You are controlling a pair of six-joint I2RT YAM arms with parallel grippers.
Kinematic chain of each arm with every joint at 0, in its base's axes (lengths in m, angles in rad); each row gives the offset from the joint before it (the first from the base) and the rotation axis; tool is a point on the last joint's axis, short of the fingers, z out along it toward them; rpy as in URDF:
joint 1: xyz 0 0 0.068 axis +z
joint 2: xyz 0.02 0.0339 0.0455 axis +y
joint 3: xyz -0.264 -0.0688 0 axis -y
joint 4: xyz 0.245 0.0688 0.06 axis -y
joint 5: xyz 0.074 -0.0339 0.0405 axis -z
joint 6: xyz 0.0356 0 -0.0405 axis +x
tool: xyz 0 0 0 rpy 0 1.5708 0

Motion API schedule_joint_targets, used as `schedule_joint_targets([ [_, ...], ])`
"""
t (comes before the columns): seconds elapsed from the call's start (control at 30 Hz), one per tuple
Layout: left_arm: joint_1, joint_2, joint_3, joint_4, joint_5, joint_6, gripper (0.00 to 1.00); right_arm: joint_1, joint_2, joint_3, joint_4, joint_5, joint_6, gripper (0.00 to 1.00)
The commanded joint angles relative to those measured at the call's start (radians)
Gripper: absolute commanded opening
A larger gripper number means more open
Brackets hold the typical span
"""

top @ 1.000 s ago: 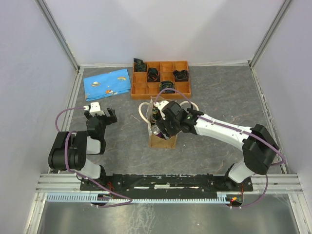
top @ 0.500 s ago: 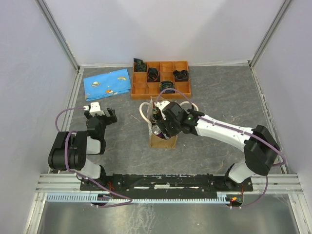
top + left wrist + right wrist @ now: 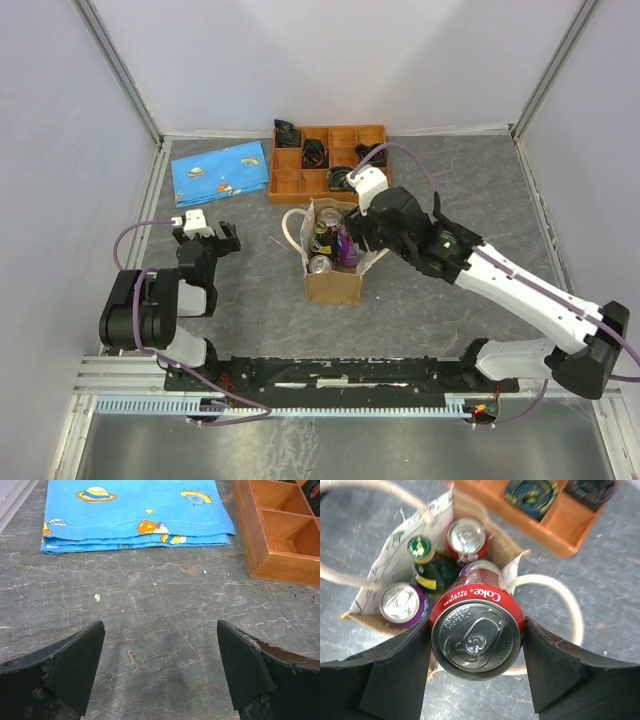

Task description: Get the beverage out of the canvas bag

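The tan canvas bag (image 3: pixel 333 286) stands mid-table, its rope handles (image 3: pixel 570 605) splayed out. My right gripper (image 3: pixel 476 652) is shut on a red Coke can (image 3: pixel 476 635), the beverage, held upright just above the bag's open mouth (image 3: pixel 492 537). From above, the held can (image 3: pixel 345 247) shows at the bag's right rim, under the right gripper (image 3: pixel 352 232). Inside the bag remain a red can (image 3: pixel 465 535), a green bottle (image 3: pixel 422 548) and two purple cans (image 3: pixel 400 604). My left gripper (image 3: pixel 160 672) (image 3: pixel 205 236) hangs open over bare table, far left of the bag.
An orange-brown wooden compartment tray (image 3: pixel 288 182) with dark items stands just behind the bag, its corner also in the left wrist view (image 3: pixel 260 555). A folded blue space-print cloth (image 3: pixel 220 172) lies at the back left. Grey walls enclose the table.
The right arm has risen and swung back-right, lifting the Coke can up from inside the bag. The left arm has not moved.
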State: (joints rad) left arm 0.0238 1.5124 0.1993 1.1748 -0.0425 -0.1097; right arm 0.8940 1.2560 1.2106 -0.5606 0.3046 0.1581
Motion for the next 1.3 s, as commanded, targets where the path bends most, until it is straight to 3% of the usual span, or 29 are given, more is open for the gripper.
schedule_joint_targets([
  [0.0,-0.005,0.005,0.022,0.028,0.001,0.061,0.99,-0.003,-0.08,0.111,0.109,0.171,-0.069,0.0],
  [0.23,-0.004,0.006,0.022,0.03,0.001,0.061,0.99,-0.012,-0.077,0.187,0.227,0.393,-0.222,0.0],
  [0.37,-0.004,0.006,0.022,0.029,0.001,0.061,0.99,-0.106,-0.049,0.243,0.248,0.445,-0.241,0.0],
  [0.57,-0.004,0.005,0.022,0.029,0.0,0.061,0.99,-0.378,-0.012,0.278,0.18,0.381,-0.142,0.0],
  [0.83,-0.004,0.005,0.022,0.028,-0.001,0.061,0.99,-0.593,0.085,0.166,0.139,0.203,0.042,0.0],
  [1.07,-0.005,0.005,0.022,0.029,-0.001,0.061,0.99,-0.713,0.171,0.061,0.199,0.054,0.13,0.0],
  [1.27,-0.005,0.006,0.021,0.028,-0.002,0.061,0.99,-0.727,0.21,-0.012,0.268,-0.01,0.149,0.0],
])
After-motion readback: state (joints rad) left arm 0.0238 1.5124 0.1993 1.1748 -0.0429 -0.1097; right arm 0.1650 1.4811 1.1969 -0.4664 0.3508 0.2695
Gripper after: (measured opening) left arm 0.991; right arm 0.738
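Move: The Coke can is already pinched in the right fingers, just above the bag. It is being taken to bare table about 14 cm ahead of this hand, 24 cm to its right and some 24 cm below. The canvas bag's middle lies roughly 3 cm ahead, 8 cm left and 17 cm below; the wooden organiser about 34 cm ahead, 11 cm left and 22 cm down. From the left hand that bare spot is some 68 cm right, 4 cm ahead and 8 cm below. The Coke can, still gripped near its top by the right fingers, is carried up and away from the bag, rising about 12 cm while swinging right and forward, some 24 cm right in all. It is then lowered about 20 cm over the bare table as the wrist turns nearly 50 degrees clockwise; the hand first tips up, then back down. ##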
